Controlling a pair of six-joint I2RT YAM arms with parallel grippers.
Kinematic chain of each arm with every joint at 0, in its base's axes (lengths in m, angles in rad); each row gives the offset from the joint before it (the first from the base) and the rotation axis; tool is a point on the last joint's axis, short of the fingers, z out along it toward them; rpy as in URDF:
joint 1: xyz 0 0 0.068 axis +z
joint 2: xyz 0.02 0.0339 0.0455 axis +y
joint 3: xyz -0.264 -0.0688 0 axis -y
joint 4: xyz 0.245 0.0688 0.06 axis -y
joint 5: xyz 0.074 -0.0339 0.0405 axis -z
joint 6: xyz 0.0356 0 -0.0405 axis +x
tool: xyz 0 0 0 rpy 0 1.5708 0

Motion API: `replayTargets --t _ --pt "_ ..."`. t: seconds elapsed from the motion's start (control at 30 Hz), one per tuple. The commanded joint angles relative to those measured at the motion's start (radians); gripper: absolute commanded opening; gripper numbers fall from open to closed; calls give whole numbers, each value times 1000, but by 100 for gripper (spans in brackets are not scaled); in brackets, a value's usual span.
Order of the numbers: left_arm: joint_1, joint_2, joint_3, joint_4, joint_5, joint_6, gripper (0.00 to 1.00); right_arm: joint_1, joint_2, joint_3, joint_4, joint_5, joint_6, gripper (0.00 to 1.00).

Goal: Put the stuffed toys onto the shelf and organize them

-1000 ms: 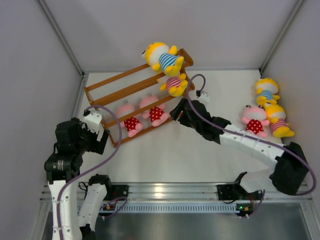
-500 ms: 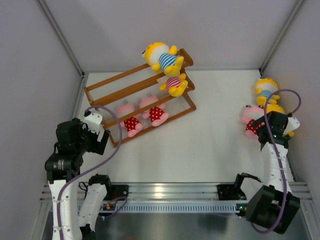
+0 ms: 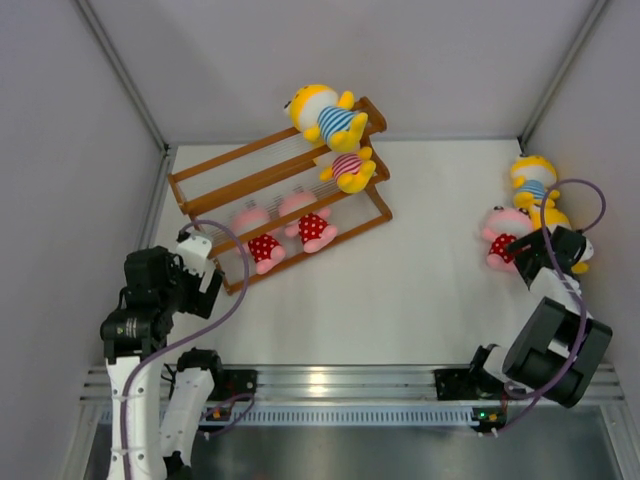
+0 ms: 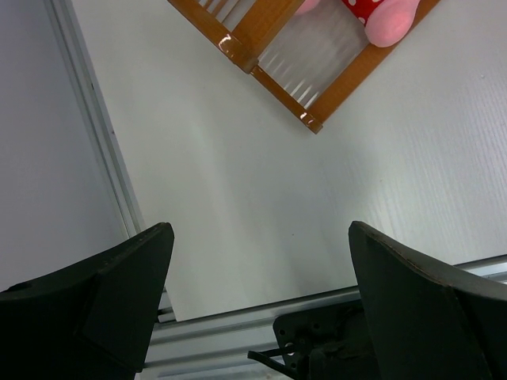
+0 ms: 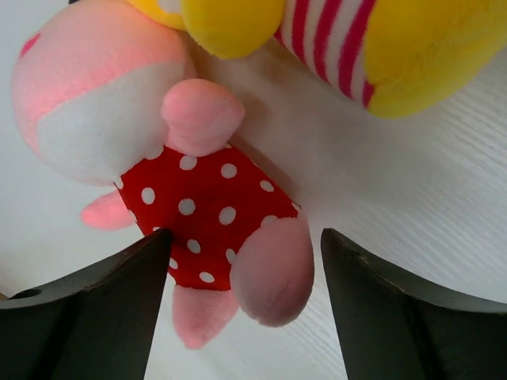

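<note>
The shelf (image 3: 280, 188) stands tilted at the back left. It carries a yellow stuffed toy in blue stripes (image 3: 325, 115), a yellow one in pink stripes (image 3: 348, 168) and two pink ones (image 3: 258, 240) (image 3: 310, 224). On the table at the right lie a yellow toy (image 3: 532, 182), a pink toy (image 3: 503, 235) and a yellow pink-striped toy (image 3: 575, 262). My right gripper (image 3: 530, 255) is open over that pink toy (image 5: 198, 198), its legs between the fingers (image 5: 119, 317). The left gripper (image 3: 198, 290) is open and holds nothing.
In the left wrist view the shelf's near corner (image 4: 273, 75) and a pink foot (image 4: 386, 22) show above bare table. The metal rail (image 3: 330, 385) runs along the near edge. Grey walls close in on the left and right.
My right arm swung from the shelf's right end to the toys at the right and now straddles the pink one. The left arm lowered slightly.
</note>
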Motion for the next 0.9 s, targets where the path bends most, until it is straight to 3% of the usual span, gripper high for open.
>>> replayTargets --t 0.0,0.03,0.1,0.13,0.2,0.23,0.57,0.7,0.87 --pt "4 -12 -9 20 21 7 98 -10 37 -8 173 -54 5 72" --pt "6 -9 -9 20 22 5 98 -10 44 -10 178 -57 4 59" --pt "6 -9 -5 20 24 7 98 -10 58 -22 215 -89 2 43" --pt "4 -8 1 19 22 7 98 -10 69 -27 225 -99 -1 28" --pt "6 -8 5 19 19 8 98 -10 63 -33 229 -108 -5 13" --pt "4 -8 8 19 19 10 98 -10 57 -33 224 -106 -8 0" --pt "6 6 55 8 16 13 98 45 -204 -4 39 -249 -65 0" --pt "6 32 156 -21 -1 37 98 182 -325 59 -109 -263 -120 0" --pt "4 35 166 -20 39 34 98 338 -361 105 -199 -280 -127 0"
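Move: The pink toy in the red dotted dress lies just ahead of the right hand, its middle about 5 cm forward, 3 cm left and 2 cm lower. The yellow toy with red stripes is some 11 cm right and 4 cm ahead of that hand; the blue-striped one about 18 cm ahead and 5 cm right. From the left hand the pink toy is roughly 68 cm right, 14 cm ahead and 17 cm down. Right hand creeps forward, pinches pink toy's leg, carries it 12 cm left, 10 up; left hand rises 5. ##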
